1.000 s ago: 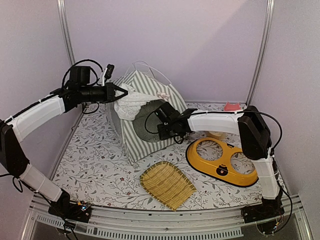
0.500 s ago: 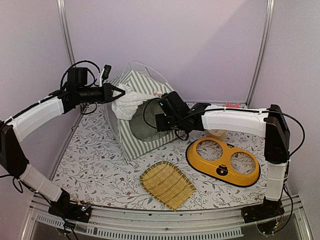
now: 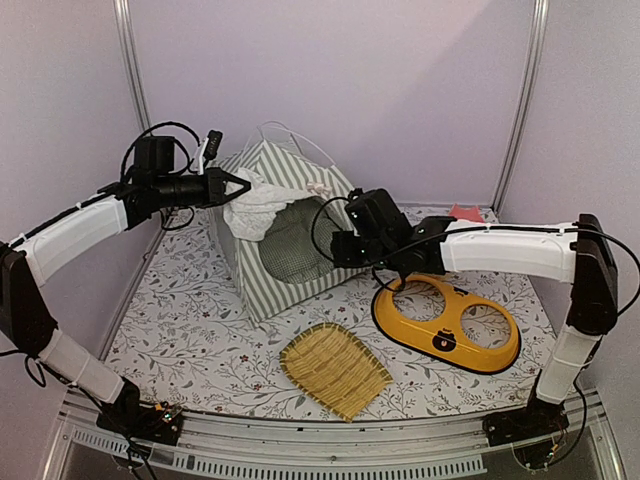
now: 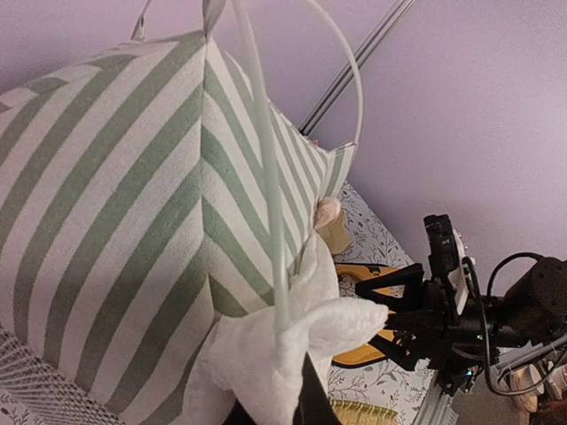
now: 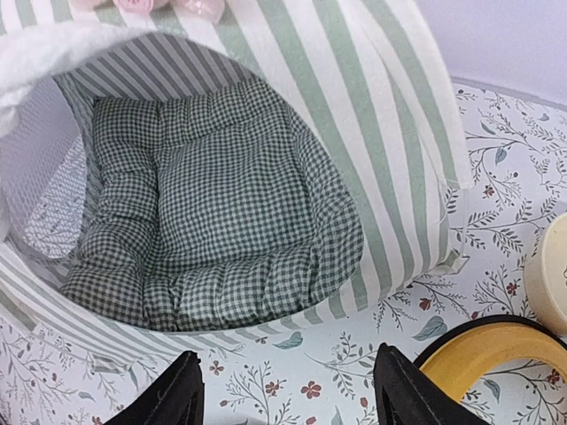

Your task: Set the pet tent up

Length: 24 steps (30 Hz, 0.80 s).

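Note:
The pet tent [image 3: 275, 168], grey-green and white striped, stands upright at the back left with thin white poles looping above its peak. My left gripper [image 3: 243, 186] is shut on the tent's white lace curtain [image 4: 266, 359] and holds it up and aside from the round doorway. A green checked cushion [image 5: 208, 208] lies inside the tent [image 5: 381, 115]. My right gripper [image 5: 288, 394] hovers open and empty over the floral mat just in front of the doorway. In the top view the right gripper [image 3: 338, 248] is at the door's right edge.
A yellow two-hole feeder [image 3: 445, 320] lies right of the tent, under my right arm. A woven bamboo tray [image 3: 335, 370] sits front centre. A pink item [image 3: 462, 212] is at the back right. Metal posts and purple walls close in the floral mat [image 3: 190, 300].
My right gripper has drawn back out of the tent's doorway toward the right, and the checked cushion stays inside. The left gripper holds the curtain in the same place.

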Available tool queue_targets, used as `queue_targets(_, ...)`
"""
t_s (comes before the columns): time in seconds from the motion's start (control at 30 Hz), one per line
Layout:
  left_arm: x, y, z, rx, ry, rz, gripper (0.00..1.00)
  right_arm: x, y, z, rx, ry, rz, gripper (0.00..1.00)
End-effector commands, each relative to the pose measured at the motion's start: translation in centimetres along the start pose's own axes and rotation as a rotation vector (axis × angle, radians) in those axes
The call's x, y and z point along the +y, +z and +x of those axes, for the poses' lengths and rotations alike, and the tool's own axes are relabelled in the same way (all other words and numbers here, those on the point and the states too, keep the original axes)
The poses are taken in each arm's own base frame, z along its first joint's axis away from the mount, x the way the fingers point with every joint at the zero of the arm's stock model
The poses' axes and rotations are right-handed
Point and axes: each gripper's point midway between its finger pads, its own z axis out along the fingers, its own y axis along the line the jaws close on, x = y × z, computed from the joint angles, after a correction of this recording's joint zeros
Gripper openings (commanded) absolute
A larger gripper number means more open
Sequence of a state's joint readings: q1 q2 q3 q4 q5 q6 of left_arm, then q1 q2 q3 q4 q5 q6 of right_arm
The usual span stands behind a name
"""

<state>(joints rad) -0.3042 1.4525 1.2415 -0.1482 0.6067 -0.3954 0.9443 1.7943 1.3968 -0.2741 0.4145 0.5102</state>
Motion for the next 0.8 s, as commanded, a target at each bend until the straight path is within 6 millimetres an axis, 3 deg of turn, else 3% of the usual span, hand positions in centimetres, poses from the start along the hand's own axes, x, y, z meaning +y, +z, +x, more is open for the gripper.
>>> queue_targets(0.0, 1.4, -0.1, 0.6, 0.043, -0.035, -0.040, 0.00, -1.6, -0.3, -1.5, -0.051, 0.094, 0.006, 0.87)
queue_targets(0.23, 1.1, 0.0, 0.4, 0.040, -0.036, -0.026, 0.00, -3.7, 2.5, 0.4, -0.002, 0.099, 0.064, 0.87)
queue_targets(0.4, 1.3, 0.1, 0.6, 0.045, -0.044, -0.029, 0.00, -3.3, 3.8, -0.2, -0.017, 0.120, 0.040, 0.83)
queue_targets(0.57, 0.9, -0.1, 0.4, 0.042, -0.033, -0.019, 0.00, -3.1, 5.5, 0.5, 0.001, 0.097, 0.054, 0.82)
queue_targets(0.77, -0.7, -0.8, 0.0, 0.034, 0.017, 0.022, 0.00, -4.4, 7.4, 0.5, 0.005, 0.115, 0.098, 0.87)
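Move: The lower right front corner of the striped tent lies about 10 cm ahead of the open right hand, 8 cm to its right and 17 cm below. The checked cushion inside the tent sits some 16 cm ahead and 7 cm left. The yellow bowl stand is about 25 cm right and 8 cm back, also far below. From the left hand, the same tent corner is roughly 31 cm right, 5 cm ahead and 28 cm below. With the left hand keeping its pinch on the white curtain and holding still, the open right hand heads for the tent's lower right front. It lifts barely a centimetre while easing right, then sinks and reaches forward, ending about 6 cm lower and 5 cm farther out; its fingers stay wide and no touch on the tent can be seen. ##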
